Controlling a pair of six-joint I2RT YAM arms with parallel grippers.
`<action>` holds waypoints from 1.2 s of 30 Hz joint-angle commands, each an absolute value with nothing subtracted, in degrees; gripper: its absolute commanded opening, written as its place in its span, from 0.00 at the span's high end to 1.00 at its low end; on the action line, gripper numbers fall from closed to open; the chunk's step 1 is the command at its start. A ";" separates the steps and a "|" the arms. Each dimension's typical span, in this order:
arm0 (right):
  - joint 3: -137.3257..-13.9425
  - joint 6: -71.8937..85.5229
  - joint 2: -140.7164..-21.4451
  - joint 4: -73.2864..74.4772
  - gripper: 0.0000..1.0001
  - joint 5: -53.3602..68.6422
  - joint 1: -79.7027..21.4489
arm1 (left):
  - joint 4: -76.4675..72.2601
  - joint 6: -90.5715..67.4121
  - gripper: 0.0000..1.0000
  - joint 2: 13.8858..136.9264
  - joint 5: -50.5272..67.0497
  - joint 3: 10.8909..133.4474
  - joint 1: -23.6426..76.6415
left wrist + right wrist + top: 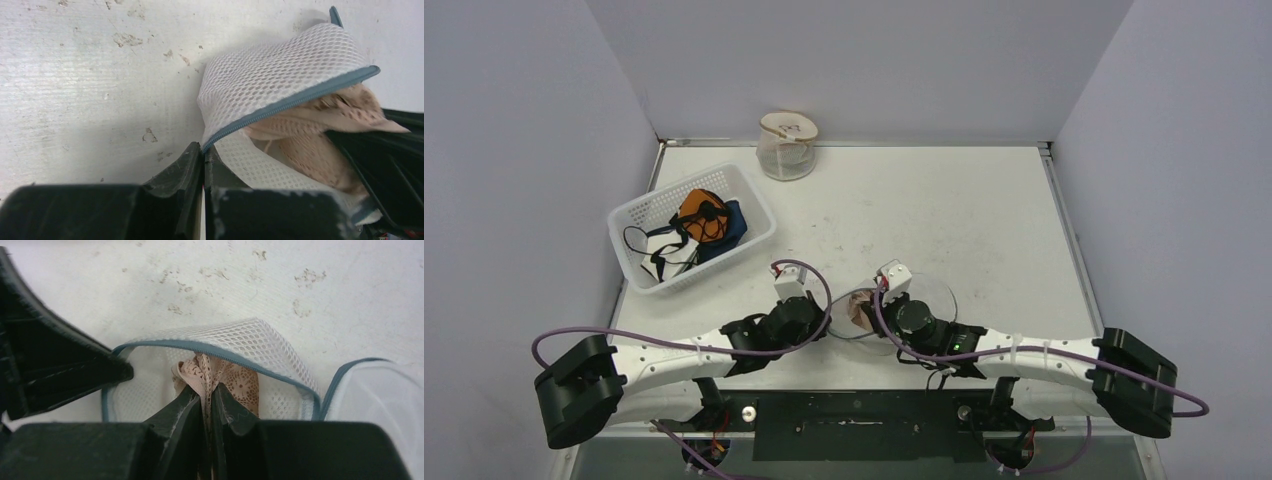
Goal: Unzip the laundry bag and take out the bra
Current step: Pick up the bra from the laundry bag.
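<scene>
The white mesh laundry bag with a blue-grey zipper lies open on the table between the two arms. My left gripper is shut on the bag's zipper edge at its corner. A beige lace bra sits in the bag's mouth, also seen in the left wrist view as beige lace. My right gripper reaches into the opening and is shut on a fold of the bra. In the top view both grippers meet over the bag, left and right.
A white plastic basket with orange, blue and black clothing stands at the left. A round mesh bag with a beige top stands at the back by the wall. The table top is white and scuffed. Walls close in on three sides.
</scene>
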State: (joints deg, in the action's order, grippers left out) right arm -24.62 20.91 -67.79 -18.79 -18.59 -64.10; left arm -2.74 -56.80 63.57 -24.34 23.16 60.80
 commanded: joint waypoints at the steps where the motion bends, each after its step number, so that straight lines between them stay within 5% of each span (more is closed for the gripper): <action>1: -22.50 16.58 -60.21 -20.44 0.95 -11.77 -63.90 | -2.61 -56.68 1.00 62.73 -23.69 24.97 58.91; 6: -21.32 15.40 -55.21 -20.08 0.95 -8.49 -63.94 | -2.18 -56.04 1.00 63.75 -22.58 26.59 58.21; 14: -18.76 16.19 -49.19 -23.60 0.95 -8.83 -63.85 | -0.21 -54.98 0.84 63.26 -22.27 28.64 58.16; 27: -17.89 18.52 -36.78 -22.92 0.95 -19.36 -63.46 | -3.43 -54.95 0.85 63.60 -20.37 26.80 58.27; 36: -17.14 19.71 -33.98 -25.14 0.95 -20.94 -63.15 | -4.10 -54.14 0.60 60.83 -19.05 26.44 58.26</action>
State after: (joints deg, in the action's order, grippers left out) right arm -16.60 18.81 -35.38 -19.97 -18.96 -63.70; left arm -2.35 -55.02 63.37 -19.44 26.28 58.39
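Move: My right hand already grips a gathered fold of the bra; most of it hangs in the laundry bag's mouth, about 5 cm below those fingers and 1 cm to their left, level fore and aft. The bag's round lid lies some 14 cm to their right, 1 cm farther out and 7 cm lower. From my left hand, which has the zip edge pinched, the bra is roughly 7 cm right, 3 cm ahead and 1 cm lower. With my right fingers staying shut on the bra, I draw it up out of the bag's mouth by about 11 cm, first easing back some 3 cm, then swinging right around 4 cm while the wrist tips up some 25 degrees towards level. My left hand rises about 2 cm and opens, loosening its pinch on the zip edge, which still lies against its right-hand finger. ##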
